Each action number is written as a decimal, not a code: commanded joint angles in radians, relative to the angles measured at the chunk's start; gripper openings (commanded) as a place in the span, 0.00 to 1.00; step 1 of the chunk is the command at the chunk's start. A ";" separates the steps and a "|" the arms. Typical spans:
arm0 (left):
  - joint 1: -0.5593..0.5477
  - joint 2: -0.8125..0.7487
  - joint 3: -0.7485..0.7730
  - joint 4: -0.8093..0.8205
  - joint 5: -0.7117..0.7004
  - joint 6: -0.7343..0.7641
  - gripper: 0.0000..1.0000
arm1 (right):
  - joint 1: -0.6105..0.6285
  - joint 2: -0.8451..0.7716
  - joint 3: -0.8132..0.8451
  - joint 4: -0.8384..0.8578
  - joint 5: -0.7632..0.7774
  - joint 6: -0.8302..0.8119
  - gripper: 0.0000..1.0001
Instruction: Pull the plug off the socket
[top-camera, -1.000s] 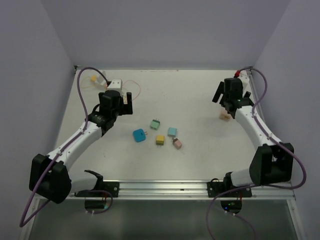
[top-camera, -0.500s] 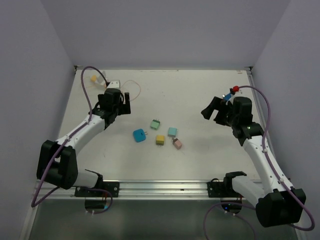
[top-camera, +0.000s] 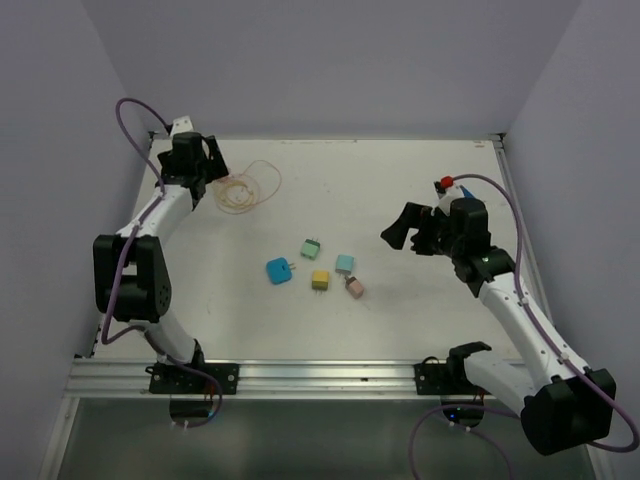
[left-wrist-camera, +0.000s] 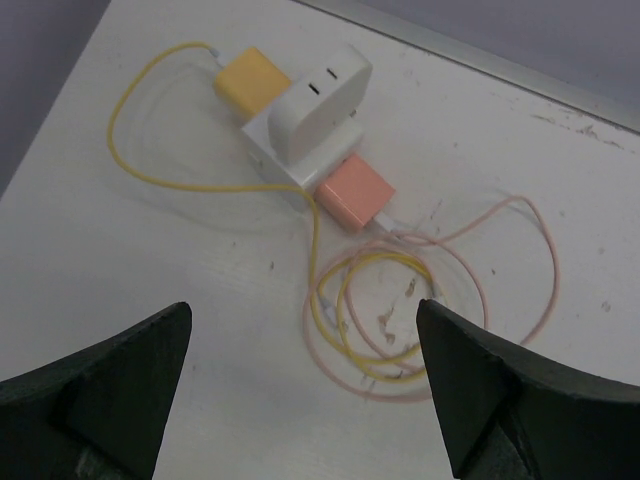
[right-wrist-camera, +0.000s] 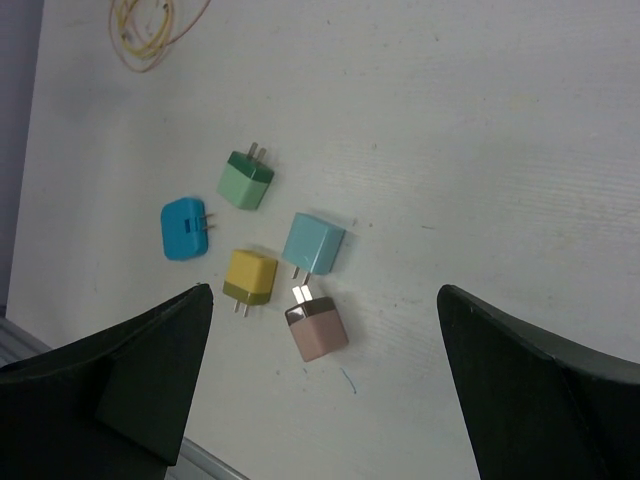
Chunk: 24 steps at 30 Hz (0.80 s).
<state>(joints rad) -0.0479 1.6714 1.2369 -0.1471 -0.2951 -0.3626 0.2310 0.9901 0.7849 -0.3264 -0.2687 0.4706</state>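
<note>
The white socket block (left-wrist-camera: 305, 125) lies on the table in the left wrist view. A yellow plug (left-wrist-camera: 252, 78) sits in its far side and a pink plug (left-wrist-camera: 353, 192) in its near right side. Their yellow and pink cables coil (left-wrist-camera: 395, 305) just in front of it. My left gripper (left-wrist-camera: 305, 400) hovers open above the coil, short of the socket, with nothing between its fingers. In the top view the left gripper (top-camera: 203, 163) is at the far left corner and hides the socket. My right gripper (top-camera: 405, 232) hangs open and empty over the table's right half.
Several loose plugs lie mid-table: blue (top-camera: 278, 271), green (top-camera: 311, 248), yellow (top-camera: 320, 280), light blue (top-camera: 344, 264) and pinkish brown (top-camera: 354, 288). The right wrist view shows the brown one (right-wrist-camera: 317, 328) between the right gripper's fingers, far below. The back wall stands close behind the socket.
The left arm has swung back and left to the far corner, now covering the socket from above. The right arm has moved from the far right edge towards the middle.
</note>
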 joint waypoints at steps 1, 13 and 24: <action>0.040 0.095 0.099 0.188 0.055 0.100 0.98 | 0.025 -0.021 -0.016 0.039 -0.021 -0.029 0.99; 0.108 0.384 0.357 0.216 0.217 0.421 0.96 | 0.051 0.064 -0.016 0.064 -0.058 -0.029 0.99; 0.148 0.550 0.467 0.196 0.355 0.432 0.94 | 0.051 0.140 -0.009 0.084 -0.118 0.008 0.99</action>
<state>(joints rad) 0.0906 2.1853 1.6436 0.0147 -0.0090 0.0368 0.2760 1.1213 0.7593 -0.2836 -0.3450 0.4644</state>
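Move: The white socket block with the upright white plug lies about 16 cm ahead of the left hand, 5 cm to its left and 13 cm below. The yellow plug sits some 2 cm farther out and 4 cm left of that block; the pink plug about 4 cm nearer and 5 cm right of it. The cable coil is roughly 5 cm ahead and 7 cm right of the hand, flat on the table. From the right hand, the block is some 35 cm ahead and 56 cm left. Towards the white socket block goes the left hand, open and empty: about 12 cm forward with some 4 cm of drift left, at first nearly level, then sinking about 7 cm. Meanwhile it turns nearly 20 degrees clockwise and rolls its left side up. The open right hand sinks about 4 cm and eases left, nearer the loose plugs. ##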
